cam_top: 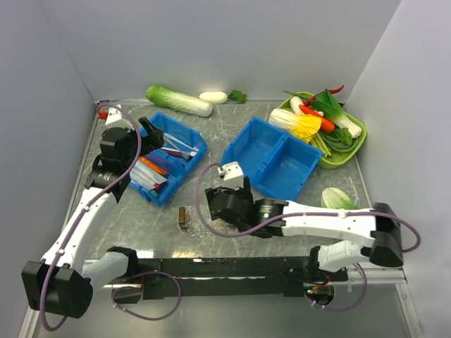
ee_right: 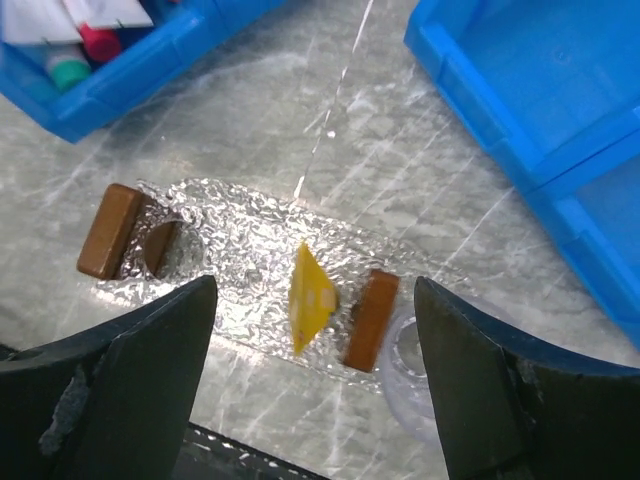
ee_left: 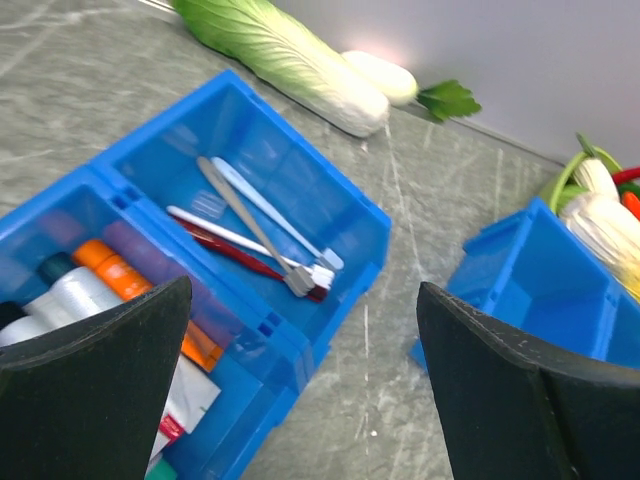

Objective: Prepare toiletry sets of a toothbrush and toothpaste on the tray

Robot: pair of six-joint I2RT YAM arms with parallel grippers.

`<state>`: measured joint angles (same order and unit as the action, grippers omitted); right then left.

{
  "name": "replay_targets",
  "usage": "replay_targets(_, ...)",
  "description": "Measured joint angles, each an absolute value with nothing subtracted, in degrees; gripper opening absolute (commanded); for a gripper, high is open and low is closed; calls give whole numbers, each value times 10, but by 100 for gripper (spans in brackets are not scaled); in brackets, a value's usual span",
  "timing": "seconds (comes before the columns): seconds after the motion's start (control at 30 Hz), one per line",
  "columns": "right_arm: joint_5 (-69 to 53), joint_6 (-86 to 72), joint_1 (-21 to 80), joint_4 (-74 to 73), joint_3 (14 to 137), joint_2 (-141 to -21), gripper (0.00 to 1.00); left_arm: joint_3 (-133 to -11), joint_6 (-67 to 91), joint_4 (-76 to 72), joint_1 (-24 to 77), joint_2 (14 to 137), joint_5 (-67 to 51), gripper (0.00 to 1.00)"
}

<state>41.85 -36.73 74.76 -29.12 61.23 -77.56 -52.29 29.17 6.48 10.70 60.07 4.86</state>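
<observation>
The clear bumpy tray [ee_right: 240,240] with brown handles lies near the table's front edge, mostly hidden under my right gripper [cam_top: 220,204] in the top view. A yellow toothpaste tube [ee_right: 308,285] rests on it, tilted. My right gripper [ee_right: 312,330] hangs open just above the tube, touching nothing. Several toothbrushes [ee_left: 255,235] lie in the far compartment of the left blue bin [ee_left: 350,215]. Coloured tubes [ee_left: 100,290] fill its near compartment. My left gripper [ee_left: 305,400] is open and empty over the bin, and shows in the top view too [cam_top: 151,132].
An empty two-part blue bin [cam_top: 271,156] stands right of centre. A green tray of vegetables [cam_top: 356,141] sits at the back right. A napa cabbage [cam_top: 177,100] and a white radish [cam_top: 213,97] lie along the back wall. A cabbage piece [cam_top: 337,198] lies beside my right arm.
</observation>
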Motion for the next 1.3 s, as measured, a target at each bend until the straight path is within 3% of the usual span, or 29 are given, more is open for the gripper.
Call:
replay_targets(0.17, 404, -344, 721, -256, 576, -678, 79, -518, 303, 94, 107, 584, 100, 99)
replay_targets(0.23, 396, -339, 701, -244, 559, -636, 75, -518, 319, 117, 107, 583, 126, 95)
replay_targets(0.57, 341, -334, 604, -241, 460, -483, 64, -491, 399, 159, 107, 629, 175, 58)
replay_targets(0.67, 330, -333, 589, -245, 437, -450, 62, -480, 427, 155, 107, 683, 167, 54)
replay_targets(1.3, 298, -322, 538, -248, 362, -362, 59, -464, 495, 126, 111, 828, 139, 45)
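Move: Beneath the wide-open left hand, in the blue bin's near compartment, the orange tube lies about 4 cm ahead, 6 cm left and 24 cm down; white tubes sit some 3 cm farther left of it and slightly nearer, toothbrushes about 12 cm ahead and 2 cm right of the hand. The yellow tube stands on the tray with its tail between the right hand's already opened fingers, middle 8 cm down and 1 cm left; the glass cup is 8 cm right, 1 cm back and 14 cm down. Swinging first some 4 cm left and a little back, the left hand then plunges about 20 cm into the bin's tube compartment, tipping some 30 degrees downward, turning counter-clockwise and half closing its fingers above the orange and white tube ends. Meanwhile the right hand lifts clear of the yellow tube and retreats about 15 cm right, past above the glass cup, sinking again after the initial rise, its left side rolling up and its fingers narrowing. ##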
